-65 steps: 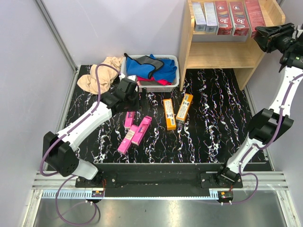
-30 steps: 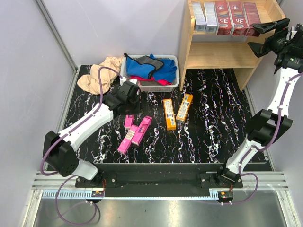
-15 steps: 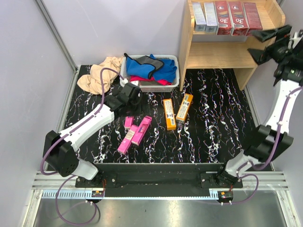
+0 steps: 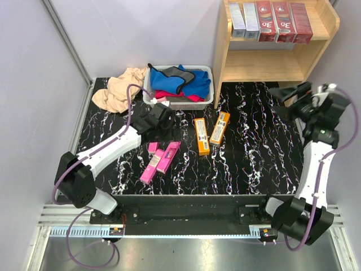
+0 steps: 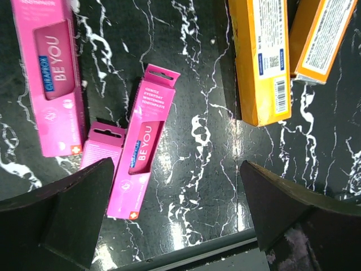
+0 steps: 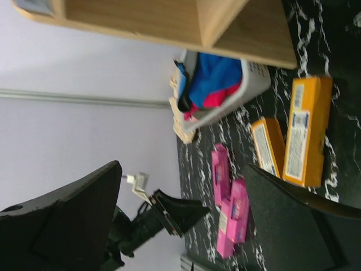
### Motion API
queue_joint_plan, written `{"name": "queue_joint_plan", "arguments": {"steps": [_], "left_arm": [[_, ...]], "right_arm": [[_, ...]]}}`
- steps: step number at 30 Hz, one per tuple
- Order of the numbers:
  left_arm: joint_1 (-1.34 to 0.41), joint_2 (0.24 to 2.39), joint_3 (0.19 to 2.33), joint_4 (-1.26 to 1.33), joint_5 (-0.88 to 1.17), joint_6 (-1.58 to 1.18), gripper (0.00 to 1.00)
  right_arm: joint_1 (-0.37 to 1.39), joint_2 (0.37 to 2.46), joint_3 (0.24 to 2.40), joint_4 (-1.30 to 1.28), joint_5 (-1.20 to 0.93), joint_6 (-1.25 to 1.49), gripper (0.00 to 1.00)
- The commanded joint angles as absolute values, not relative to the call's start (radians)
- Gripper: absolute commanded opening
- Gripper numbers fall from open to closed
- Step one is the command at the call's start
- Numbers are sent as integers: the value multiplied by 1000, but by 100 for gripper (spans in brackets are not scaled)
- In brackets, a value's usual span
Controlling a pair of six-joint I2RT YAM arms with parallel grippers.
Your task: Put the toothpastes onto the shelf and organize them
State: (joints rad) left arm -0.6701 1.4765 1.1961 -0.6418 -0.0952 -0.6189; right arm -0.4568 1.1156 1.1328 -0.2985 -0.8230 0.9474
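Observation:
Two silver-grey and three dark red toothpastes [image 4: 269,13] stand in a row on the top tier of the wooden shelf [image 4: 265,65]. On the black marble floor lie three pink toothpastes [image 4: 168,156] and two orange ones [image 4: 201,136]. My left gripper [image 4: 164,127] hovers open just behind the pink boxes; its wrist view looks down on the pink boxes [image 5: 144,144] and orange boxes [image 5: 259,62], with nothing between its fingers [image 5: 176,169]. Well above the floor in front of the shelf, my right gripper [image 4: 286,99] is open and empty [image 6: 183,169], pointing left towards the boxes [image 6: 304,130].
A white basket [image 4: 206,99] of coloured cloths sits behind the boxes, with a beige cloth [image 4: 118,90] to its left. The shelf's lower tier [image 4: 256,79] holds nothing. Grey walls and a metal frame close the area in on both sides.
My right arm has pulled away from the shelf's top tier and come down a little in front of the shelf. The left gripper has shifted slightly right, over the pink boxes.

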Motion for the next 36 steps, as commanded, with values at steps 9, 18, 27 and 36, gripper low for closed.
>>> {"name": "queue_joint_plan", "arguments": {"steps": [9, 18, 27, 36], "left_arm": [[-710, 1598, 1218, -583, -159, -595, 99], [-709, 1749, 1259, -575, -227, -508, 99], [-709, 1882, 1298, -545, -207, -476, 95], [-709, 1939, 1302, -511, -161, -480, 51]], "right_arm": [[-141, 1089, 756, -256, -681, 816, 100], [-132, 1089, 726, -250, -681, 805, 100], [-133, 1103, 710, -247, -690, 796, 100], [-132, 1098, 715, -255, -680, 781, 100]]}}
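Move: The pink toothpaste to take, right-hand one of the near pair, has its middle about 13 cm below the open left hand, 2 cm back and 1 cm left. Its partner lies 6 cm back and 7 cm left of the hand, a third pink box 5 cm ahead and 8 cm left, the nearer orange box 7 cm ahead and 11 cm right. From the right hand, the toothpaste lies some 36 cm left, 7 cm back and 33 cm down. Left hand drops 13 cm, half closing around the pink toothpaste's far end; right sinks 17 cm, swinging left, fingers tipping down. ##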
